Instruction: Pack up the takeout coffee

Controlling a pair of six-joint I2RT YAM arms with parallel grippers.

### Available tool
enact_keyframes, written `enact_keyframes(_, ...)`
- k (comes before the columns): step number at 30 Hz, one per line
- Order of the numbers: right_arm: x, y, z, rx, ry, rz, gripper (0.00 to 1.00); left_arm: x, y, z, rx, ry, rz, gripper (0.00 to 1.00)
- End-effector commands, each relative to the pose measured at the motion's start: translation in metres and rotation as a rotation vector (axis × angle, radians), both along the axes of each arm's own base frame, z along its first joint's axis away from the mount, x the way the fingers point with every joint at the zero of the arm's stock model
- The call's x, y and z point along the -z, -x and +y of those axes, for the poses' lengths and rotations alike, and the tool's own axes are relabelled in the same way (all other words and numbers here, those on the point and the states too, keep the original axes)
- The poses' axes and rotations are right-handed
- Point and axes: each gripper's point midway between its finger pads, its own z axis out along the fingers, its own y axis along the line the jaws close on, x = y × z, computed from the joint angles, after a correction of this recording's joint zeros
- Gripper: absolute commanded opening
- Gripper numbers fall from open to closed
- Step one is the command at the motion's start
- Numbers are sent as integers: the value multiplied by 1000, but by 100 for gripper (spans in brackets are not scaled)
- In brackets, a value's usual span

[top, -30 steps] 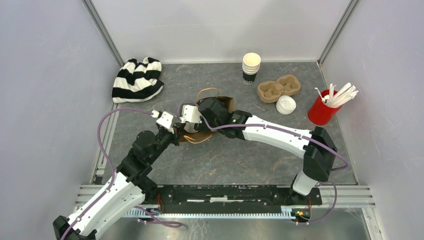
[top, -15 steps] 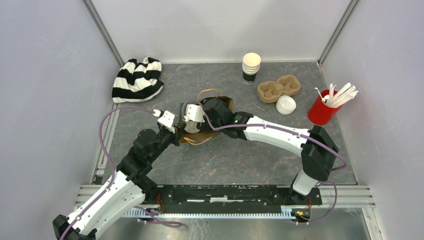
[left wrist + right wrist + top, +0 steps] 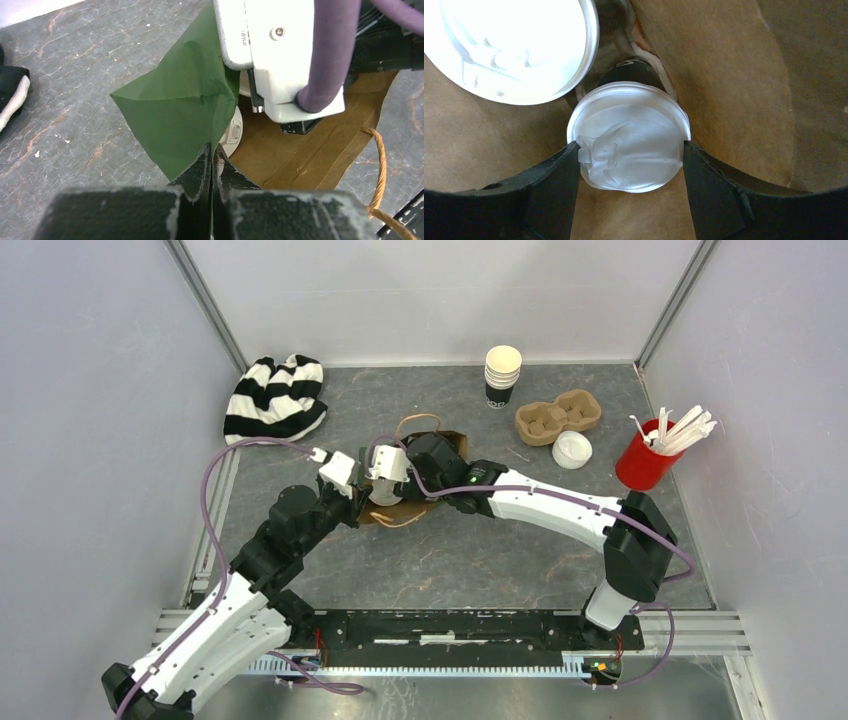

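A brown paper bag (image 3: 452, 443) stands upright at mid table. My left gripper (image 3: 211, 150) is shut on a green paper flap (image 3: 175, 115) at the bag's mouth and holds it up. Inside the bag, my right gripper (image 3: 629, 160) has a finger against each side of the white lid (image 3: 629, 135) of a takeout coffee, whose dark cup body (image 3: 631, 72) shows behind it. A second lidded takeout coffee (image 3: 514, 45) lies beside it, at the upper left of the right wrist view. From above, the right gripper (image 3: 385, 485) is mostly hidden by its wrist.
At the back stand a stack of paper cups (image 3: 502, 375), a cardboard cup carrier (image 3: 557, 416), a loose white lid (image 3: 571, 450) and a red cup of stirrers (image 3: 645, 455). A striped cloth (image 3: 275, 400) lies at the back left.
My left arm has kept the bag's flap in the same place. The right gripper has shifted a little at the bag's mouth, still on the cup.
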Motion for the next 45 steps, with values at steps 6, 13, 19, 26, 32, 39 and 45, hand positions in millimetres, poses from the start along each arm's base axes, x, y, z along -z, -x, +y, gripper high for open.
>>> enact_keyframes(6,-25,19,3,-1,-20,53,71,-57,25,-22,125,135,71,2)
enact_keyframes(13,-18,64,3,-39,-12,189,71,-74,42,-36,182,243,199,2)
enact_keyframes(19,3,98,-13,-47,23,329,71,-75,55,-40,170,353,310,2)
enact_keyframes(26,21,107,-11,-52,91,422,72,-74,48,-19,-16,391,387,2)
enact_keyframes(32,58,107,-6,-59,162,474,73,-73,26,-4,-187,368,402,2)
enact_keyframes(39,94,100,4,-70,160,550,73,-58,15,5,-301,350,444,2)
enact_keyframes(45,64,99,13,-79,116,553,81,-48,16,4,-306,352,462,2)
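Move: The right hand, deep in the mouth of the bag tipped towards the robot, already holds a lidded coffee cup. The bag's middle lies about 2 cm back, 1 cm right and 7 cm below it. The other cup's lid is some 6 cm back, 5 cm left and 2 cm higher. The left hand already pinches the bag's left rim. From it the bag's middle is roughly 8 cm ahead, 9 cm right and 11 cm below, the near handle about 3 cm back, 6 cm right and 2 cm lower. Keeping the rim pinched, the left hand draws it back about 5 cm and up 4, then eases partly forward and down while its fingers tip down some 30 degrees and turn counter-clockwise. The right hand, still on the cup inside, pulls back about 9 cm, then sinks 3 to 4 cm and comes slightly forward, tipping some 20 degrees more downward; its grip eases at the very end. ##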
